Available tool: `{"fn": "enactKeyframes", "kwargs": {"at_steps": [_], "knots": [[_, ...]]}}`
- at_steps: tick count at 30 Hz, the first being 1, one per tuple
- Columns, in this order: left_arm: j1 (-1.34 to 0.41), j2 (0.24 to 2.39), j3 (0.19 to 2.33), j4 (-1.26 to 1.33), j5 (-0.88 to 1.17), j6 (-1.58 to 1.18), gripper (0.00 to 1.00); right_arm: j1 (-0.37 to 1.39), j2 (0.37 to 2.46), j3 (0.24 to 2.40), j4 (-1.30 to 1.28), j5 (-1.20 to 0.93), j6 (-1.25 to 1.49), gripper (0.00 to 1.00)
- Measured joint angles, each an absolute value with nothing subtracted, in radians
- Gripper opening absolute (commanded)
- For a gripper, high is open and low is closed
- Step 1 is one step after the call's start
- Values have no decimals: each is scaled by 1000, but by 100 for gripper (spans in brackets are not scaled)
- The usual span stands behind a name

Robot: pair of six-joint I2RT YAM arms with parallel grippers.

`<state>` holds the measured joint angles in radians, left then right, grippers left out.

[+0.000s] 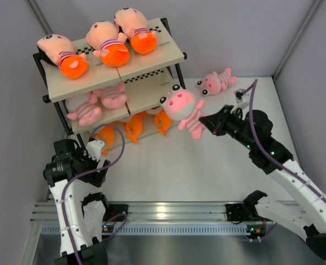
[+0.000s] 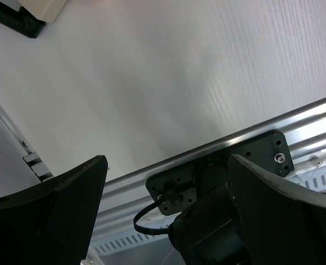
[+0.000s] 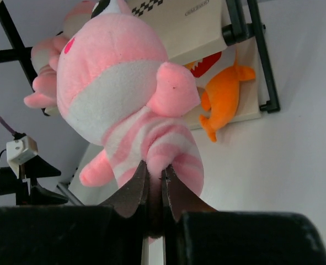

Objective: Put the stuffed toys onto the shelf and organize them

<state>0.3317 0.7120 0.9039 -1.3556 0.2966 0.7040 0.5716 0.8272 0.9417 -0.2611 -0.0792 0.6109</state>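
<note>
My right gripper (image 1: 207,122) is shut on a pink striped animal (image 1: 183,109) and holds it in the air by the right end of the shelf (image 1: 151,62). In the right wrist view the fingertips (image 3: 139,178) pinch its striped body (image 3: 146,138). A second pink striped animal (image 1: 215,81) lies on the table to the right. Three peach-headed dolls (image 1: 107,43) lie on the top board. Two pink animals (image 1: 96,105) lie on the middle board. Orange fish (image 1: 135,127) lie on the bottom board. My left gripper (image 1: 96,148) is open and empty by the shelf's near left foot.
Grey walls close in left, right and behind. An aluminium rail (image 1: 168,211) with the arm bases runs along the table's near edge. A small white box with a cable (image 1: 241,95) sits on my right arm.
</note>
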Motion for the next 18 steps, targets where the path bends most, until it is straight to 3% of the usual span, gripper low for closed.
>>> {"fn": "enactKeyframes", "kwargs": {"at_steps": [8, 18], "knots": [[331, 694, 911, -1355, 290, 704, 98, 652, 1199, 1065, -118, -36, 638, 0], [325, 699, 911, -1355, 290, 704, 98, 669, 1451, 1209, 87, 23, 739, 0]]}}
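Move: The pink toy, already gripped by its lower end in the right hand, is bound for the empty right half of the middle shelf, about 19 cm ahead, 20 cm left and 5 cm below that hand. The nearer seated pink toy is 16 cm ahead and 34 cm left; the right front post is some 16 cm ahead, 7 cm left. The rightmost orange shark lies 16 cm ahead, 15 cm left, well below. From the left hand, the spot is roughly 31 cm ahead, 23 cm right, 13 cm higher. Head first, the pink toy is carried towards the opening between the top and middle boards by the right arm, which goes forward and left about equally, roughly 16 cm in all. The hand dips some 3 cm on the way and then eases slightly back up, its wrist barely tilting and its shut fingers keeping their pinch on the toy's lower end. ##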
